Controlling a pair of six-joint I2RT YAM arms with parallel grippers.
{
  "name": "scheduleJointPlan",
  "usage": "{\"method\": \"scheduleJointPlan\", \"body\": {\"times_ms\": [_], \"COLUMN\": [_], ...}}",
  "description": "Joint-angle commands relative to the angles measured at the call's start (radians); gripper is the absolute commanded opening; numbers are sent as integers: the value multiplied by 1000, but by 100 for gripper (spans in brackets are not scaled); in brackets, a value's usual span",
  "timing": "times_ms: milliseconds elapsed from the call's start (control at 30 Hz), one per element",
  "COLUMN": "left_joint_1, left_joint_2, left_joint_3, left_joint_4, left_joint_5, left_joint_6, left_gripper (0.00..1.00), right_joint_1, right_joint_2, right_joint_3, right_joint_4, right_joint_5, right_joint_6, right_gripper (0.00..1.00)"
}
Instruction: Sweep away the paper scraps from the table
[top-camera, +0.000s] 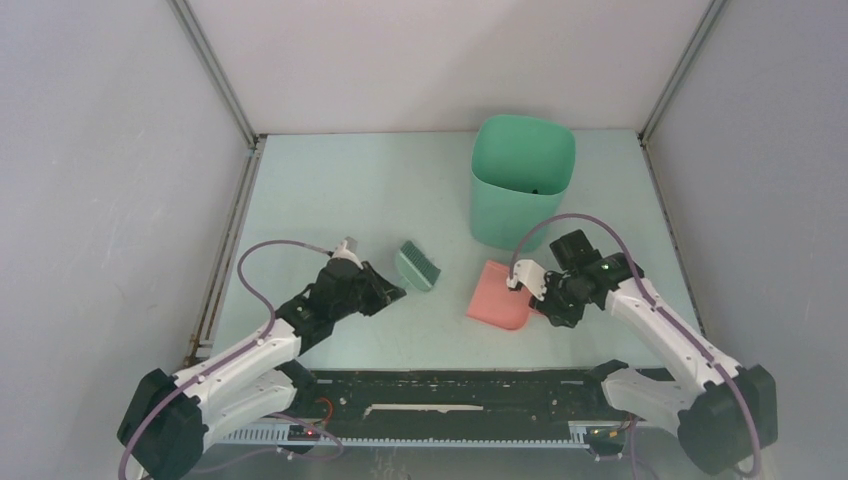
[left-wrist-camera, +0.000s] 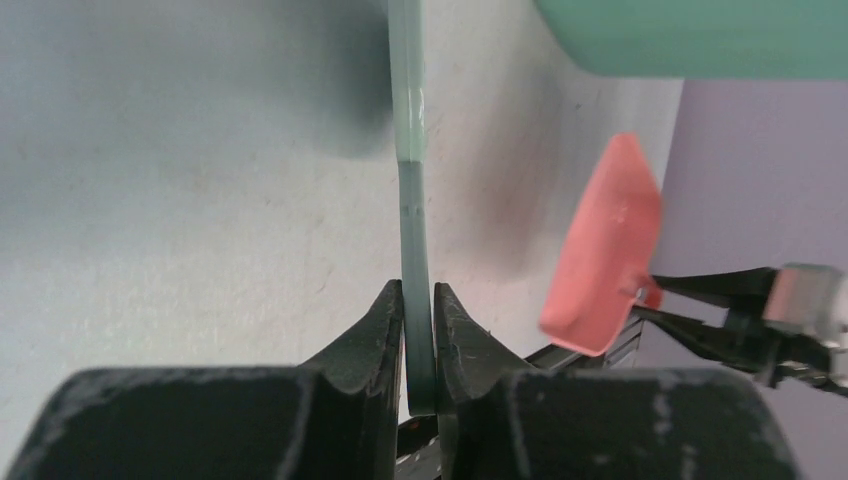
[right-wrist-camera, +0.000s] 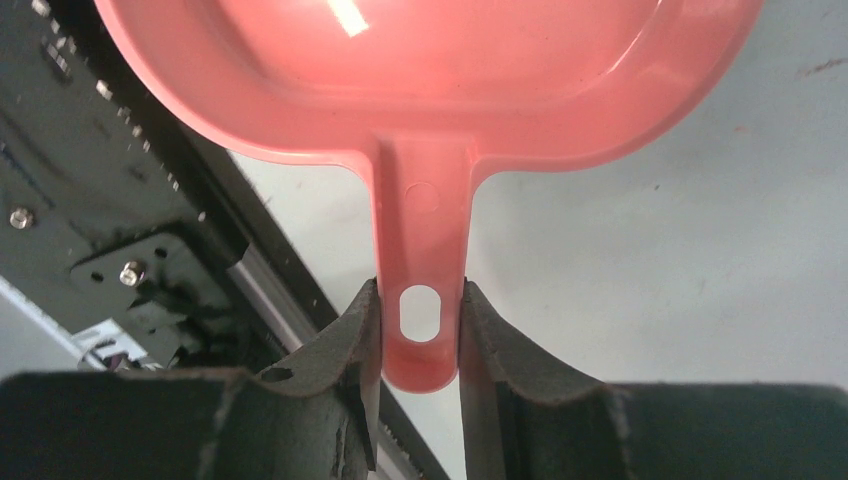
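Note:
No paper scraps show in any view. On the pale mint table (top-camera: 350, 190), the green hand brush (top-camera: 417, 267) sits with its bristle head toward the middle. Its thin handle (left-wrist-camera: 415, 250) runs back between the jaws of my left gripper (top-camera: 388, 290), which press close on both sides of it (left-wrist-camera: 418, 300). The pink dustpan (top-camera: 498, 298) sits just right of the brush, in front of the bin. My right gripper (top-camera: 538, 300) is shut on the pan's handle, pinching the end with the hanging hole (right-wrist-camera: 420, 312). No scraps lie in the visible part of the pan's bowl (right-wrist-camera: 430, 100).
A tall mint-green bin (top-camera: 522, 180) stands at the back right, close behind the dustpan, and its lower edge shows in the left wrist view (left-wrist-camera: 700, 35). Metal rails run along the table's left and right sides. The black base rail (top-camera: 450, 390) crosses the near edge.

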Motion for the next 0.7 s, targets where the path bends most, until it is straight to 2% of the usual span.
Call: {"method": "scheduleJointPlan", "body": {"times_ms": [0,200,267,300,333,400,433,467,500,667], "left_joint_1": [29,40,45,48,48,48,48,49,48,48], "left_joint_2": [36,143,187,204,222,236,231,221,201,88], "left_joint_3": [100,111,121,125,132,145,150,148,144,137], "left_joint_4": [95,189,198,197,185,124,82,44,9,-164], "left_joint_5": [-18,-7,2,4,4,-8,-20,-35,-43,-162], "left_joint_6": [-12,-55,-62,-61,-57,-43,-33,-19,-5,82], "left_gripper": [18,18,18,21,26,47,50,52,54,60], "right_joint_1": [63,102,104,105,107,106,103,100,95,57], "right_joint_2": [80,184,204,208,207,194,182,165,147,40], "right_joint_3": [2,5,13,18,22,31,33,33,33,33], "right_joint_4": [149,236,242,238,227,194,172,150,131,61], "right_joint_5": [10,19,11,11,19,35,38,38,33,0], "right_joint_6": [85,137,147,151,156,163,163,164,165,191], "right_gripper": [7,6,8,12,20,44,55,91,99,100]}}
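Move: The left hand holds the brush out in front; the bare table spot for it is about 7 cm ahead, 5 cm right and 5 cm below. The right hand grips the dustpan handle; that pan's resting spot is some 16 cm left, 5 cm ahead and 5 cm below. The bin stands roughly 22 cm ahead and 30 cm right of the left hand, or 27 cm ahead and 11 cm left of the right. Both hands let go of their tools at the table. The right hand carries the dustpan down about 3 cm, going left and forward as well, then opens wide and lifts a centimetre or so off the handle. The left swings the brush forward and up, sinks about 4 cm, opens to over half and draws slightly back and left. ##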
